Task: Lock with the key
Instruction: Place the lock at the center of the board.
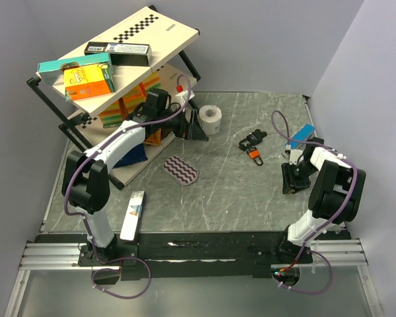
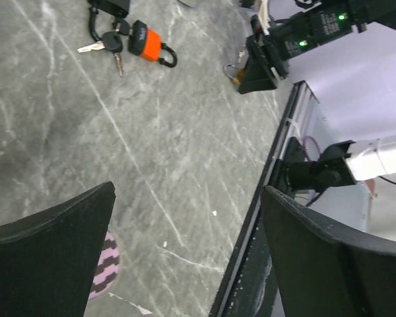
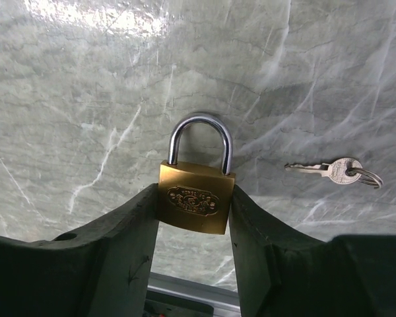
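Observation:
A brass padlock (image 3: 197,205) with its steel shackle pushed in is pinched by its two sides in my right gripper (image 3: 195,193), just over the marble table. A silver key (image 3: 333,170) on a ring lies flat on the table to the right of it, untouched. Seen from above, the right gripper (image 1: 290,179) sits low at the table's right side. My left gripper (image 1: 197,130) hovers near the table's back by the paper roll. Its fingers (image 2: 59,244) stand wide apart with nothing between them (image 2: 188,191), and from there the brass padlock (image 2: 235,72) shows far off.
An orange padlock (image 1: 255,154) with a black bunch of keys (image 1: 251,140) lies mid-table. A toilet roll (image 1: 212,119), a striped purple cloth (image 1: 181,170) and a white bar (image 1: 133,214) lie to the left. A folding rack (image 1: 178,30) with boxes fills the back left. A blue box (image 1: 302,135) sits by the right arm.

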Tool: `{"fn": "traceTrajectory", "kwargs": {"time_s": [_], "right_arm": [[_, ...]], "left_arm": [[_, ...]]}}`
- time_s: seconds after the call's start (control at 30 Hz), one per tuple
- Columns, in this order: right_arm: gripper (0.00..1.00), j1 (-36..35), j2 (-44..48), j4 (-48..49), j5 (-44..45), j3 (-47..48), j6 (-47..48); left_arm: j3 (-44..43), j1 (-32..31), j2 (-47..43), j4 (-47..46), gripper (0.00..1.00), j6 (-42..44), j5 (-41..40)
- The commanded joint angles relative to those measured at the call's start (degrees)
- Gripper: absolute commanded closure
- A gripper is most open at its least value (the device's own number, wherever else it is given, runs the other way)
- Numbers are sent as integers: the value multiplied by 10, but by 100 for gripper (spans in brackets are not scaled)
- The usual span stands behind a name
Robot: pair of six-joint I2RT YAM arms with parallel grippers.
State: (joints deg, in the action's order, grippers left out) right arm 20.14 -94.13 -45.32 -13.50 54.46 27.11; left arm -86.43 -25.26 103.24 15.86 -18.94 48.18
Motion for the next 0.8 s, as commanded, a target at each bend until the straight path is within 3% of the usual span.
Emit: {"fn": "traceTrajectory", "kwargs": {"time_s": [0.0,0.07,0.17,0.43,0.47,0.67,0.77], "right_arm": [[46,3,-7,-3,-9,21,-20],[32,3,1,-6,-12,24,-27],[26,1,12,-14,-14,33,-31],[27,-16,66,-49,-50,94,-19],[27,-34,77,-45,-51,108,-19],[26,-133,61,-9,-70,173,-47],[23,-169,29,28,-65,194,-58]], "left_arm": [[-2,-1,-36,1,4,33,-22],[-5,-1,-37,0,4,24,-23],[-8,-1,-38,1,4,18,-27],[-22,0,-70,-1,4,41,-76],[-16,1,-77,-10,4,35,-121],[22,10,-151,-44,4,29,-218],[1,16,-159,5,4,104,-151]]}}
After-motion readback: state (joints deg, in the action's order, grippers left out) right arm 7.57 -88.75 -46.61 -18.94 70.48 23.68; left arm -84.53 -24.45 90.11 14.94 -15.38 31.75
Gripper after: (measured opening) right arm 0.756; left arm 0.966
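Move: The brass lock lies on the board between the right hand's fingertips, its middle about 1 cm ahead of the hand point. The loose key lies some 7 cm to the right and 3 ahead. The orange lock sits about 15 cm ahead and 10 to the left, and the blue box roughly 21 ahead and 8 to the right. From the left hand, the brass lock is about 40 cm right, 12 back and 22 below. The brass lock is let go where it lies: the right fingers part to either side of it, the hand first almost still, then lifting clear about 10 cm while going some 9 cm forward and 5 left, towards the orange lock, faster and faster, fingertips swinging forward. The empty left hand, fingers open, rises about 6 cm and draws 4 left, turning a little counter-clockwise. ##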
